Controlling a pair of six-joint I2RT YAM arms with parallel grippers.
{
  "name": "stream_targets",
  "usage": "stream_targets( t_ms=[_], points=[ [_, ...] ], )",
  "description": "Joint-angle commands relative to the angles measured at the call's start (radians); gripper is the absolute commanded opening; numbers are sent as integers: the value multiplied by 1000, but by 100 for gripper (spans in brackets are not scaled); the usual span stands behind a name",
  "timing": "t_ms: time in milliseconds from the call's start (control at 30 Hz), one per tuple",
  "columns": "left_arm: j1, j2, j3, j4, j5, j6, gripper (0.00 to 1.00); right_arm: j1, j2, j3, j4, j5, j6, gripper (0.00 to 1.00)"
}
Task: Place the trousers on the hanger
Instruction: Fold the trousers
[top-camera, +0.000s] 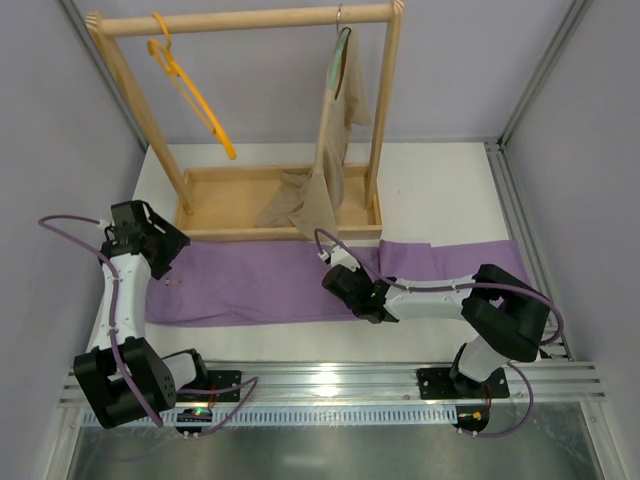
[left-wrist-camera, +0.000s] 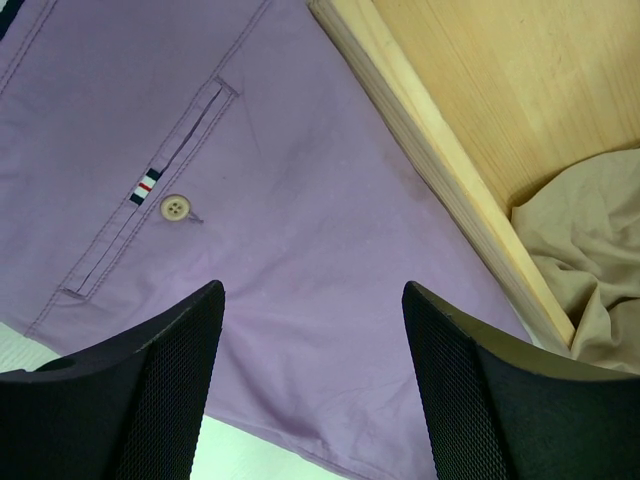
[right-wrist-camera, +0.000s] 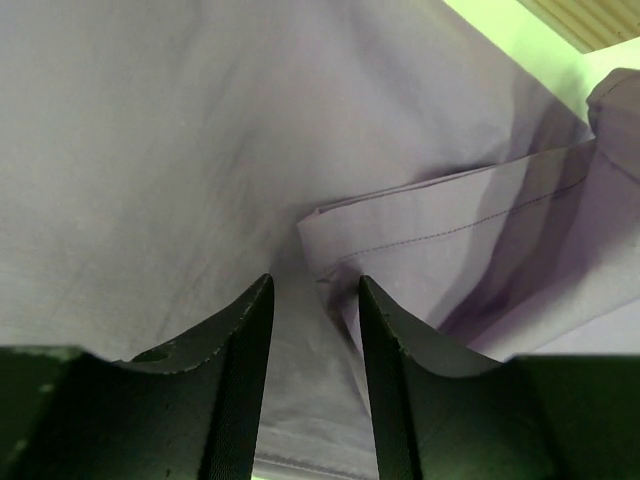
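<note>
The lilac trousers (top-camera: 260, 285) lie flat across the table in front of the wooden rack. The orange hanger (top-camera: 190, 90) hangs bare from the rack's top bar at the left. My left gripper (top-camera: 163, 255) hovers open over the trousers' left end. In the left wrist view, the left gripper (left-wrist-camera: 312, 290) stands wide above the trousers (left-wrist-camera: 300, 200), near a back pocket with a button (left-wrist-camera: 176, 208). My right gripper (top-camera: 338, 282) is low over the middle of the trousers. Seen from the right wrist, the right gripper (right-wrist-camera: 315, 280) has a narrow gap, with flat trousers (right-wrist-camera: 150, 150) beneath and a folded hem edge (right-wrist-camera: 420, 235) by one finger.
The wooden rack (top-camera: 245, 20) has a tray base (top-camera: 280, 232) just behind the trousers. A beige garment (top-camera: 335, 130) hangs on its right side and pools into the tray. The left wrist view shows the tray's edge (left-wrist-camera: 430, 150) and the beige garment (left-wrist-camera: 590, 250). A metal rail (top-camera: 330, 380) runs along the near edge.
</note>
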Motion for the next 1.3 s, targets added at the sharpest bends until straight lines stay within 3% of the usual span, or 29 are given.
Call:
stream_targets(
  t_ms=[0, 167, 267, 300, 433, 667, 933, 1267],
  points=[
    [5, -1, 5, -5, -17, 13, 72, -3, 23, 47, 20, 68, -25, 42],
    [5, 1, 5, 0, -11, 2, 72, -3, 62, 71, 9, 121, -45, 40],
    [5, -2, 5, 0, -11, 0, 72, -3, 76, 85, 9, 132, -53, 32],
    [7, -2, 4, 1, -14, 0, 72, -4, 76, 88, 7, 131, -57, 22],
    [5, -1, -4, 7, -18, -1, 72, 28, 51, 99, -20, 160, -85, 4],
    [4, 9, -44, 44, 12, -18, 72, 137, -41, 85, -13, 181, -137, 4],
    [5, 16, -29, 41, 18, -27, 72, 193, -64, 33, 61, 95, -137, 4],
    [5, 15, -33, 53, 32, -36, 72, 263, -88, -88, 274, 9, -74, 4]
  ],
)
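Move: The trouser leg's hem corner lies just below the right hand's fingertips, about 2 cm ahead and 1 cm left. The trousers' near edge runs roughly 9 cm straight back from this hand; the rack base's right front corner stands some 10 cm ahead and 3 cm right. From the left hand, that hem corner is about 50 cm right, 3 cm back and 12 cm lower. The right hand pinches the hem corner, arcs it up, left and about 7 cm back, then down. ##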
